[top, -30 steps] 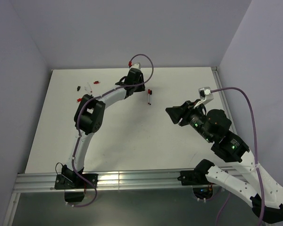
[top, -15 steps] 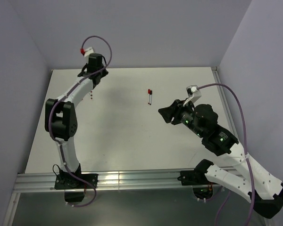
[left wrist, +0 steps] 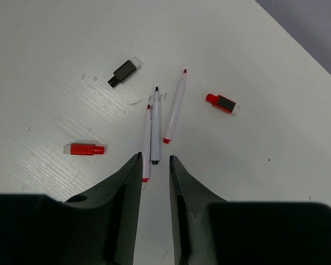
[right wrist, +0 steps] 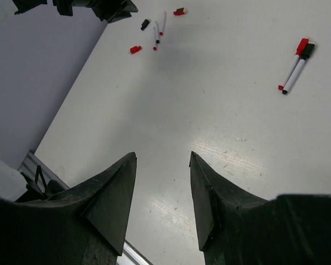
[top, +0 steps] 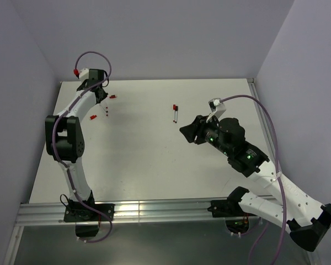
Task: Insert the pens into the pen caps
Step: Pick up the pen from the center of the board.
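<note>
Three uncapped pens lie close together in the left wrist view: a red-tipped pen (left wrist: 147,142), a black-tipped pen (left wrist: 155,124) and another red-tipped pen (left wrist: 175,107). Around them lie a black cap (left wrist: 124,72), a red cap (left wrist: 84,149) and a second red cap (left wrist: 221,103). My left gripper (left wrist: 154,161) hovers over the near ends of the pens, open by a narrow gap with nothing between its jaws. It sits at the table's far left (top: 99,94). My right gripper (right wrist: 163,154) is open and empty above the table's middle (top: 183,131).
Two capped pens (right wrist: 295,66), one red-capped and one black-capped, lie side by side at the back centre (top: 175,113). The white table (top: 154,160) is walled at the back and sides, and the left wall is close to the left arm. An aluminium rail (top: 154,210) runs along the near edge.
The left arm swung from the back centre to the far-left corner over the loose pens, and its jaws narrowed. The right arm reached a little further left toward the table's middle.
</note>
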`<act>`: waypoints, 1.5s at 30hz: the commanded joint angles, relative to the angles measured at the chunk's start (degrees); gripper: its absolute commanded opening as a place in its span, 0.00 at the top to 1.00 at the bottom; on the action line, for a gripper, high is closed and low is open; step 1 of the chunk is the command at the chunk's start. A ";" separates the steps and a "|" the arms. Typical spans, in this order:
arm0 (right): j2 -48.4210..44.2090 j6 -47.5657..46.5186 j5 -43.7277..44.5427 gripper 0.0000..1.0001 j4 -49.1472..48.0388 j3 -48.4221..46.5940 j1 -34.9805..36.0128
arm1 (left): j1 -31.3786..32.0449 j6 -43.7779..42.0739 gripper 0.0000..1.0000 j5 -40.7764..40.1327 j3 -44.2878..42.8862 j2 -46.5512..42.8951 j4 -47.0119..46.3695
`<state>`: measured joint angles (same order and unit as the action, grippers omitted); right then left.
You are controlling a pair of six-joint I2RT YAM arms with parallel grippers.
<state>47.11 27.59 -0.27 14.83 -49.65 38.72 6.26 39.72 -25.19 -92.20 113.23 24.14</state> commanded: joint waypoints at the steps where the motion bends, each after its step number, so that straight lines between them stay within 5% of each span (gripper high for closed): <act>1: -0.09 -0.61 -1.31 0.49 -3.84 0.43 -0.40 | -0.90 1.58 0.70 -1.36 -3.33 2.34 2.49; 45: -0.44 -4.13 -3.68 0.49 -1.03 1.22 -3.74 | -1.95 -7.47 0.67 3.48 -26.62 24.49 3.72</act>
<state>46.50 24.51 -3.49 14.68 -49.04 35.51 4.67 33.61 -22.33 -115.28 137.21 27.88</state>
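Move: The red pen farthest out in the bunch of three lies about 11 cm ahead of the left hand, 2 cm to its left and 12 cm below. The black pen's middle is some 4 cm nearer than that pen and 1 cm to its left. The red cap sits about 4 cm beyond that pen and 6 cm to its right, the black cap level with it and 8 cm to its left. From the right hand that pen is roughly 39 cm ahead, 46 cm left and 28 cm below. The left hand comes down on the farthest red pen in steps: it first sinks about 4 cm, runs forward nearly level past the black pen, then sinks again as the forward travel dies away, some 7 cm forward and 8 cm down in all. The fingers stay about a third open and tip a little further down, ending close above that pen with no touch yet. ##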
